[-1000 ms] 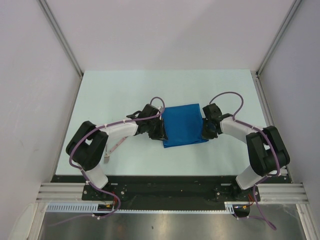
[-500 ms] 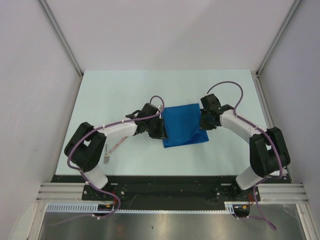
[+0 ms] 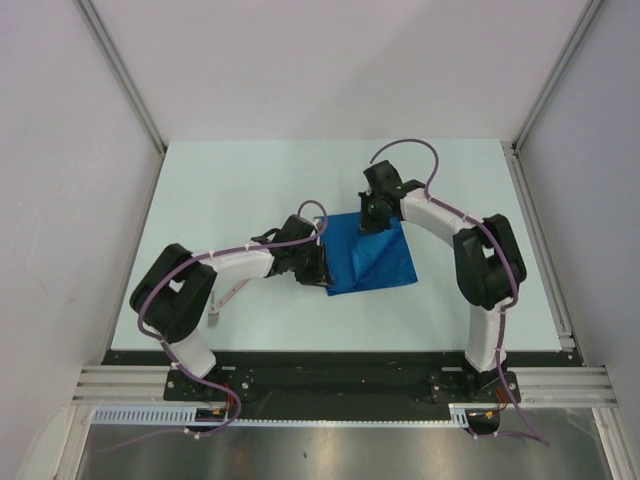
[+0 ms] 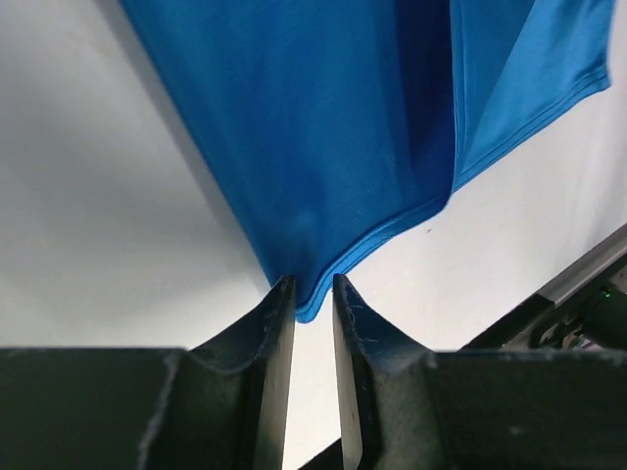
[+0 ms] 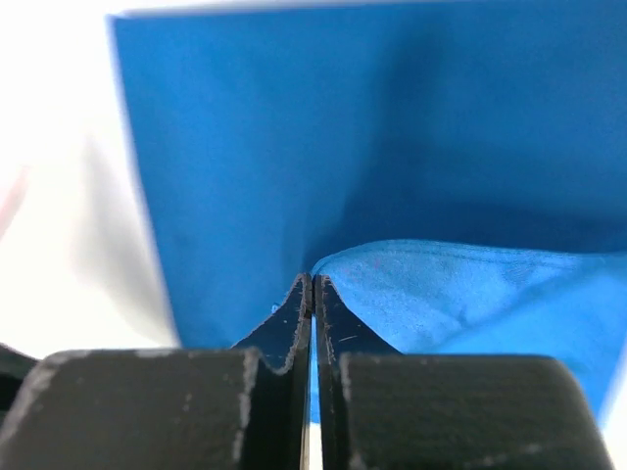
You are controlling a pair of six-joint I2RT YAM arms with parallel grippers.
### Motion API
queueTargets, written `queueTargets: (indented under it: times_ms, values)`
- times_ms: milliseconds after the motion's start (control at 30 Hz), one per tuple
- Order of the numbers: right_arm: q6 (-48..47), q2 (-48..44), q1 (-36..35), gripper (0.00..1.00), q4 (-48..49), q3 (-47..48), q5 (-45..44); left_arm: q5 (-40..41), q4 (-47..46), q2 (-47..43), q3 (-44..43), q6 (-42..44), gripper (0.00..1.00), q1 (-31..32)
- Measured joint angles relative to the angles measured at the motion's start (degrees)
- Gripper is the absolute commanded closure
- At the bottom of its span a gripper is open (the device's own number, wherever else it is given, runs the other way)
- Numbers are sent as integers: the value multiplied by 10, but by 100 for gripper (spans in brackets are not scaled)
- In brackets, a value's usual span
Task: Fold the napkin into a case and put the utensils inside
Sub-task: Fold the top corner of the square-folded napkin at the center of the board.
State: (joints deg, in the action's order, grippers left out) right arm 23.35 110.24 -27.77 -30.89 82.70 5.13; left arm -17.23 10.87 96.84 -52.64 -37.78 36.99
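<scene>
The royal-blue napkin (image 3: 385,262) lies mid-table, its right part lifted and turned over toward the left. My right gripper (image 3: 372,214) hangs over the napkin's far edge, shut on a raised corner; the right wrist view shows the closed right gripper (image 5: 313,280) with a sliver of napkin (image 5: 294,127) between its fingers. My left gripper (image 3: 318,266) is at the napkin's near-left corner. In the left wrist view the left gripper (image 4: 312,286) is slightly open around that corner of the napkin (image 4: 323,117). One slim utensil (image 3: 218,306) lies partly under the left arm. No case shows.
The white table (image 3: 250,180) ends at a black rail (image 3: 330,358) along the near edge, also seen as a dark rail (image 4: 578,294) in the left wrist view. Grey walls (image 3: 60,200) stand close on both sides.
My right gripper closed at the napkin's right edge, then rose and swung far-left with the cloth, folding it over. The left gripper stayed at its corner.
</scene>
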Motion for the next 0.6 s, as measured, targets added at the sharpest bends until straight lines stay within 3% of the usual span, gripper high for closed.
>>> queueTargets:
  times_ms: [200,600]
  values:
    - [6,78,-13,100,12,96,50,0,-15,0,25,-9,74,0]
    - [13,162,-15,100,35,179,105,0,-43,0,42,-25,74,0]
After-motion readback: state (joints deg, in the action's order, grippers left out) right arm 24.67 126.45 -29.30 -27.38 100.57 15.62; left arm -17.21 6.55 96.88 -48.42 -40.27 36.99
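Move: The shut right fingers hold the napkin's lifted corner about 5 cm over the table. From them, the napkin's far left corner lies some 7 cm ahead, 12 cm left and 5 cm below, the bare near right corner about 11 cm back and 13 cm right, and the far right one 9 cm ahead, 8 cm right. The left hand has the near left corner right under its parted tips, 2 cm down, with the far left one about 19 cm ahead. Leftward and forward, about 9 cm in all, the right arm carries the held corner over the napkin towards its far left corner, slowing and sinking about a centimetre at the end; the shut fingers tip some 10 degrees to point more to the left. The left hand sinks about 1.5 cm, easing slightly back, and sets its still-parted tips on the near left corner. ##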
